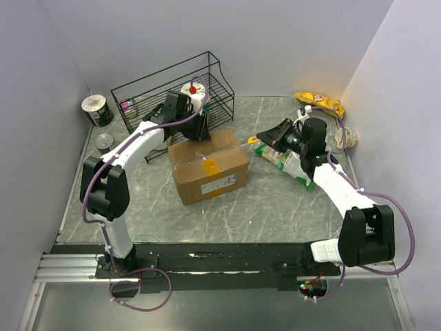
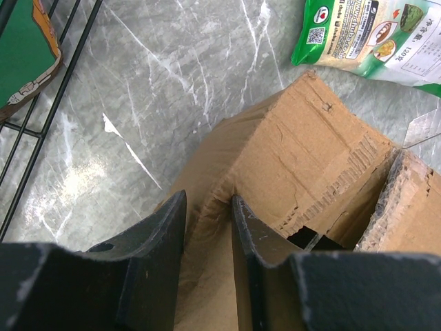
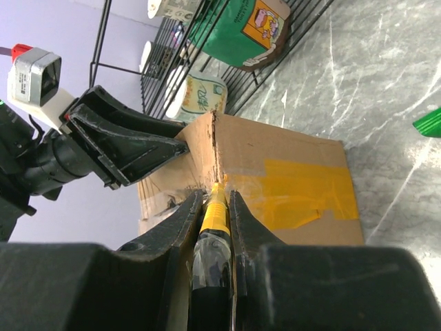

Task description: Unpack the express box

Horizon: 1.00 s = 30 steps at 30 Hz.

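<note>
The express box (image 1: pixel 209 165), a brown carton with yellow tape (image 3: pixel 296 193) and a white label, lies mid-table. My left gripper (image 1: pixel 198 134) is at its far edge. In the left wrist view its jaws (image 2: pixel 208 200) pinch a creased cardboard flap of the box (image 2: pixel 310 152), whose torn top shows a dark gap. My right gripper (image 1: pixel 262 139) comes in from the box's right side. It (image 3: pixel 214 196) is shut on a yellow and black cutter (image 3: pixel 215 217), whose tip sits at the raised flap's seam on the box (image 3: pixel 289 148).
A black wire rack (image 1: pixel 172 89) with a green pack (image 3: pixel 241 27) and a white cup (image 3: pixel 196 96) stands behind the box. A green snack bag (image 1: pixel 286 160) lies under the right arm, with a yellow bag (image 1: pixel 320 103) behind. Two cans (image 1: pixel 96 109) stand at far left.
</note>
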Motion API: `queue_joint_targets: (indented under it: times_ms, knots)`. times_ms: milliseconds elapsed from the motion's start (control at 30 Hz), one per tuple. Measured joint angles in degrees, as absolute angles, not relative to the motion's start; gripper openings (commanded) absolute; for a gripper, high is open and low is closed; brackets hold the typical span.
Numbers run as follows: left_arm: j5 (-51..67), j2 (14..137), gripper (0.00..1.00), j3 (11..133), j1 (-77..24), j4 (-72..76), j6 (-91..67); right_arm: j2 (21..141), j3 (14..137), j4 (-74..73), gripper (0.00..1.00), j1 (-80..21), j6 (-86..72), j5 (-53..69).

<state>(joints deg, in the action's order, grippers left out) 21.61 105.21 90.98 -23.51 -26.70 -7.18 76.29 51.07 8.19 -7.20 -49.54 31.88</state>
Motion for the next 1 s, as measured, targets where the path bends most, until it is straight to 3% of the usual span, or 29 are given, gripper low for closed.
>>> queue_joint_targets:
  times_ms: [667,1000]
  knots:
    - [21.56,105.30,0.01,91.00,-23.62,-26.76,-7.20,73.23,48.31,6.63,0.00,-5.06,-47.16,34.30]
    - [21.04,105.97,0.01,91.44,-23.35,-26.17,-7.18,68.47,47.86,-2.85,0.00,-2.09,-41.45,39.77]
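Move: The box being opened has its middle about 9 cm back, 15 cm left and 13 cm below the right hand, which already holds the yellow knife; the box's upper right-hand edge is nearer, some 3 cm back, 6 cm left and 6 cm below. The green-and-white bag lies roughly 7 cm back, 12 cm right and 19 cm below. From the left hand, already gripping the far top edge, the box's middle is 8 cm back, 1 cm right and 8 cm below. The box stays held at its far top edge by the left fingers, while the right hand draws the knife off its upper right-hand edge, pulling back about 4 cm and some 2 cm to the right. It creeps at first, then quickens, the wrist turning roughly 5 degrees counter-clockwise; the right fingers keep their hold and the blade comes free of the edge. ##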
